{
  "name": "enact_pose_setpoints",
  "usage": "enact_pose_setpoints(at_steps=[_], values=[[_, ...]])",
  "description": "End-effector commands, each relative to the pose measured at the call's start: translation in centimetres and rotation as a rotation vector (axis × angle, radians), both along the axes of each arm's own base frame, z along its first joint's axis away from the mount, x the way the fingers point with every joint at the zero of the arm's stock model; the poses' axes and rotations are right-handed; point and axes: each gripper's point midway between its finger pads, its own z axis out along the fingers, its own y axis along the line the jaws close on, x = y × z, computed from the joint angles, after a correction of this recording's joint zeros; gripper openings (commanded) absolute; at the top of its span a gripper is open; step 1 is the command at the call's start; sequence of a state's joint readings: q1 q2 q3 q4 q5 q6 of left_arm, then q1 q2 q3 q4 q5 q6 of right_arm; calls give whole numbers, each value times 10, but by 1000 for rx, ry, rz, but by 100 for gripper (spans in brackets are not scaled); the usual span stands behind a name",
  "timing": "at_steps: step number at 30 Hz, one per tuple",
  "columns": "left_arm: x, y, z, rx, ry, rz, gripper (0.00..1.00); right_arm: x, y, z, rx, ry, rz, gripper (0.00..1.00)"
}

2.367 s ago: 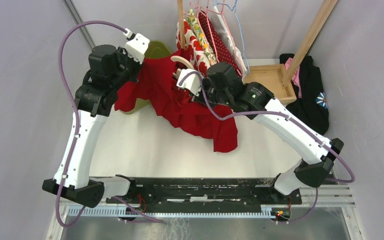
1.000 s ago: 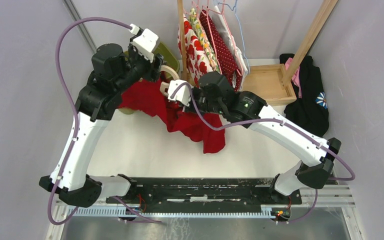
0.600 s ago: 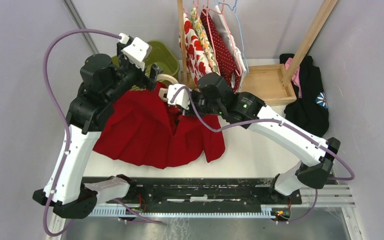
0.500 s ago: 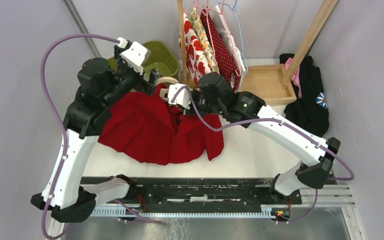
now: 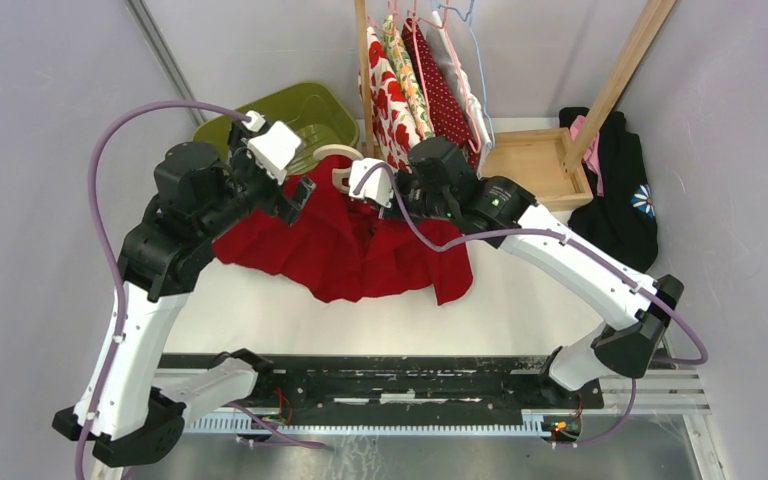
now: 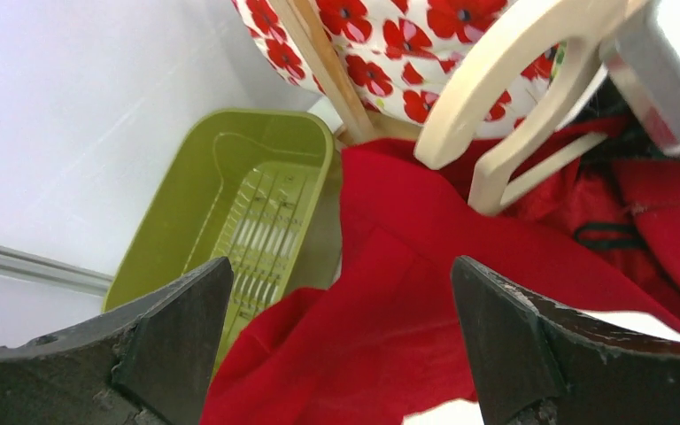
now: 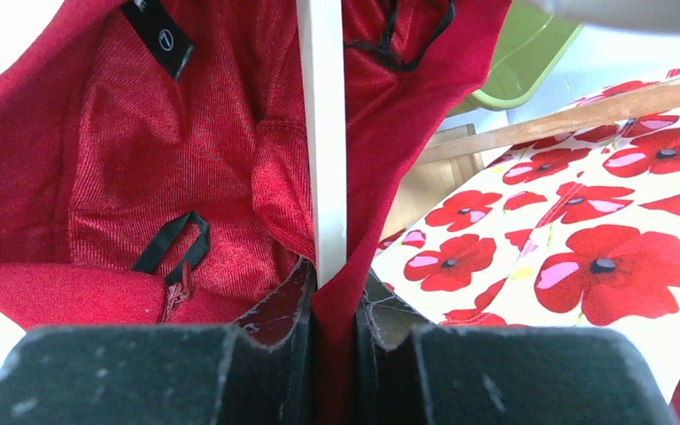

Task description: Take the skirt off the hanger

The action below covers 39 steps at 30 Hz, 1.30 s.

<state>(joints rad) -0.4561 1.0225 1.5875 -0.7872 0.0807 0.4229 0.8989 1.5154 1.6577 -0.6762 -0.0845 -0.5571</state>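
The red skirt (image 5: 360,255) lies draped across the table's middle, its waist still caught round the cream wooden hanger (image 5: 335,160). My right gripper (image 7: 332,292) is shut on the hanger's white bar (image 7: 320,133), with a fold of skirt (image 7: 186,133) pinched in alongside it. In the top view the right gripper (image 5: 372,200) sits over the skirt's waist. My left gripper (image 6: 341,292) is wide open just above the red cloth (image 6: 425,310), holding nothing, with the hanger (image 6: 513,80) beyond it. From above, the left gripper (image 5: 295,198) hovers at the skirt's left part.
A green basket (image 5: 280,120) stands at the back left, partly under the skirt's edge. Several patterned garments (image 5: 410,80) hang on a rack behind the grippers. A wooden box (image 5: 540,160) and a black garment (image 5: 620,190) lie at the back right.
My left gripper has opened and let go of the skirt, which is still spread about as wide as before. The right gripper has kept its grip and barely moved.
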Motion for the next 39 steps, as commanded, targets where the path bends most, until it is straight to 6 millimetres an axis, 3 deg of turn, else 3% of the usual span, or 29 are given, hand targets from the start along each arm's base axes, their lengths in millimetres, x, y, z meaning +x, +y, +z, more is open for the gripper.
enact_pose_setpoints(at_steps=[1,4,12,15,21,25,27,28,32,33,39], values=[[-3,-2,-14,84,49,-53,99,1,-3,71,176,-159,-3,1],[-1,-2,-21,94,87,-70,99,3,-11,72,182,-156,-15,1],[26,-11,-13,80,70,-132,99,-2,-18,73,194,-146,-12,1],[25,-25,-26,53,124,-203,99,-3,-21,76,195,-156,-15,0],[19,-49,-72,5,268,-327,99,-4,-23,79,194,-166,-16,1],[9,-58,-80,-20,304,-393,99,0,-26,81,186,-182,-29,1],[8,-58,-84,-20,311,-394,87,1,-26,81,184,-185,-33,1],[8,-57,-85,-17,314,-391,75,2,-26,80,184,-183,-34,1],[11,-57,-78,-25,292,-381,9,3,-25,78,181,-179,-38,1],[12,-56,-75,-29,283,-372,4,4,-26,78,181,-181,-41,1],[16,-56,-66,-56,262,-346,3,13,-29,82,191,-201,-94,0]])
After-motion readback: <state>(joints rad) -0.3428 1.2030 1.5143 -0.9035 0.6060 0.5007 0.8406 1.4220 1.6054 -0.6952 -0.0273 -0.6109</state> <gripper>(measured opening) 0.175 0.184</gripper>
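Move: The left hand, open, is over the skirt's near-left fold: that fold hangs about 9 cm below it and 4 cm to its right. The hanger is some 5 cm ahead, 7 cm right and 5 cm lower; the green basket about 14 cm ahead, 11 cm left and 35 cm down; the flowered skirt roughly 15 cm ahead, 14 cm right and 10 cm lower. From the right hand, which already grips skirt and hanger, the fold is about 7 cm left, level ahead and 2 cm higher. Down about 10 cm onto the skirt, and then also some 5 cm to the right, goes the left hand, easing forward a little and back again on the way. It tips down and swings clockwise, about 20 degrees each, then shuts on the skirt's left fold and pinches it. The right hand keeps its hold on skirt and hanger while shifting about 4 cm right. ##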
